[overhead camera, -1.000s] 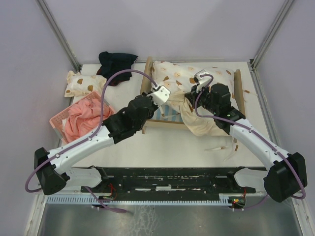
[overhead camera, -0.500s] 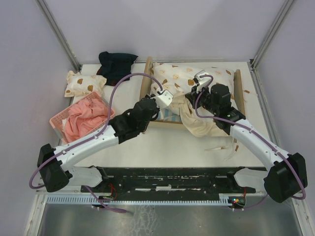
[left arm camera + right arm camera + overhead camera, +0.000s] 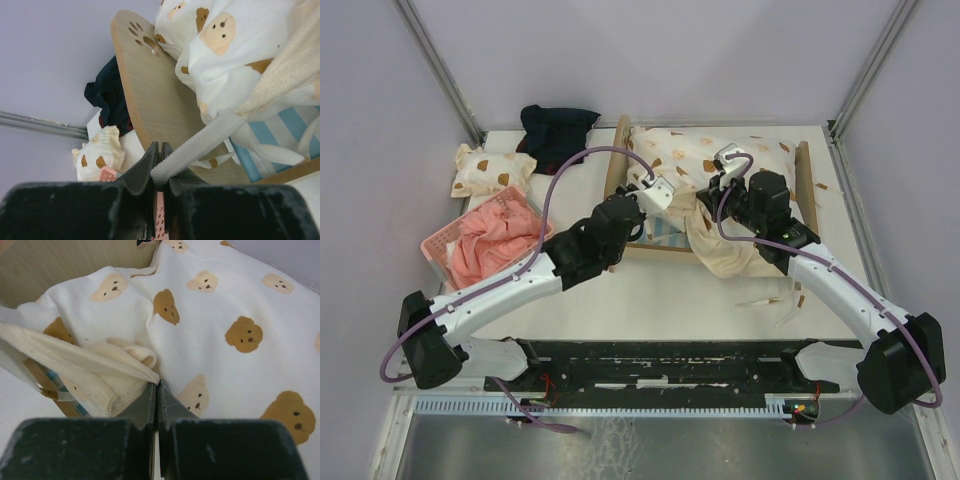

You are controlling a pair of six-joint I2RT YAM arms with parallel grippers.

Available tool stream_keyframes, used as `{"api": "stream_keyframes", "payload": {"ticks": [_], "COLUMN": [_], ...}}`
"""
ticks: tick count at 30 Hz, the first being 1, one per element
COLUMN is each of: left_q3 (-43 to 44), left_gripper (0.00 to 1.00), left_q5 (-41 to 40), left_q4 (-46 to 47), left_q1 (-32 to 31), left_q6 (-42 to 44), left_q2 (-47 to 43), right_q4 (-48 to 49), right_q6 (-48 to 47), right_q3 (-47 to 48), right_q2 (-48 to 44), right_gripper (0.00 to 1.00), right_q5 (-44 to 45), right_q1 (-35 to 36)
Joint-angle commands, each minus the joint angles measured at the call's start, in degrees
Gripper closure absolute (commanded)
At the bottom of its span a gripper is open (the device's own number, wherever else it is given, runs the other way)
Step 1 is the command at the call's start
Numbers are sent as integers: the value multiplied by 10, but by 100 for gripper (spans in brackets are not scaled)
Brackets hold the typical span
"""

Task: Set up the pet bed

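The pet bed (image 3: 616, 160) stands at the back middle, its paw-print headboard (image 3: 150, 85) on the left and low footboard (image 3: 807, 180) on the right. A bear-print quilt (image 3: 705, 152) lies bunched over it, and its cream underside (image 3: 725, 250) spills over the front rail. Some blue-striped mattress (image 3: 272, 142) shows beneath. My left gripper (image 3: 159, 148) (image 3: 670, 203) is shut on a white edge strip of the quilt (image 3: 200, 147) near the headboard. To its right, my right gripper (image 3: 158, 385) (image 3: 704, 205) is shut on a folded hem of the quilt (image 3: 100, 365).
A pink basket (image 3: 440, 240) with pink cloth sits at the left. Behind it lie a small bear-print pillow (image 3: 485, 168) and a dark cloth (image 3: 557, 125). Loose fabric ties (image 3: 775, 300) lie on the table right of centre. Metal posts stand at the back corners.
My left arm has reached a little further right toward the bed, still gripping the quilt strip. The right arm and the quilt fold in it have stayed put.
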Motion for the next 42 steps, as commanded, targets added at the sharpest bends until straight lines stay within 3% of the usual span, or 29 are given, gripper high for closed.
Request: {"api": "stream_keyframes", "payload": {"ticks": [1,8,17,24,28,31,36,42], "left_q3": [-12,-33,-96,-120,-109,-107,-152,-267], "left_gripper": [88,86,85,83,67,53,42,38], "left_q5": [-5,14,33,-31,-38,16,137,248], "left_q4": [37,44,72,113,73,36,35,168], "left_q1": [-6,-20,-21,-18,-17,-17,-19,-21], "left_q6": [21,1,-153,-170,-220,-294,-377,-412], "left_q2": [-14,2,7,22,18,-11,-92,-195], "right_q4": [18,19,18,10,0,-4,-10,-16], "right_q6": [-7,-9,-9,-9,-14,-14,-16,-15], "right_q3": [5,4,3,6,11,11,9,14], "right_q2": [-12,-10,-9,-16,-19,-19,-23,-26], "right_gripper": [98,98,98,98,98,98,98,98], "right_q5": [3,4,-1,-8,-9,-12,-10,-11], "right_q1": [-5,-5,-5,-5,-5,-5,-5,-5]}}
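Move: The left hand still pinches the cream strap. The near-left part of the striped bed base, where it is taken, lies about 6 cm back, straight in line sideways and roughly 20 cm below. The bunched cover is some 7 cm to the hand's right, 1 cm ahead, 10 cm down; the left end panel is about 4 cm left, 2 cm ahead, 12 cm below. From the right hand, that striped part is about 8 cm back, 11 cm left, 16 cm down. Straight down first: the left hand lowers the pinched strap about 9 cm towards the near-left part of the striped base, then opens its fingers wide and lets go. It draws back some 5 cm towards its own base while rising slightly, rolling left side down about 35 degrees and tipping its fingers down. The right hand stays put, keeping its pinch on the cream cloth. ##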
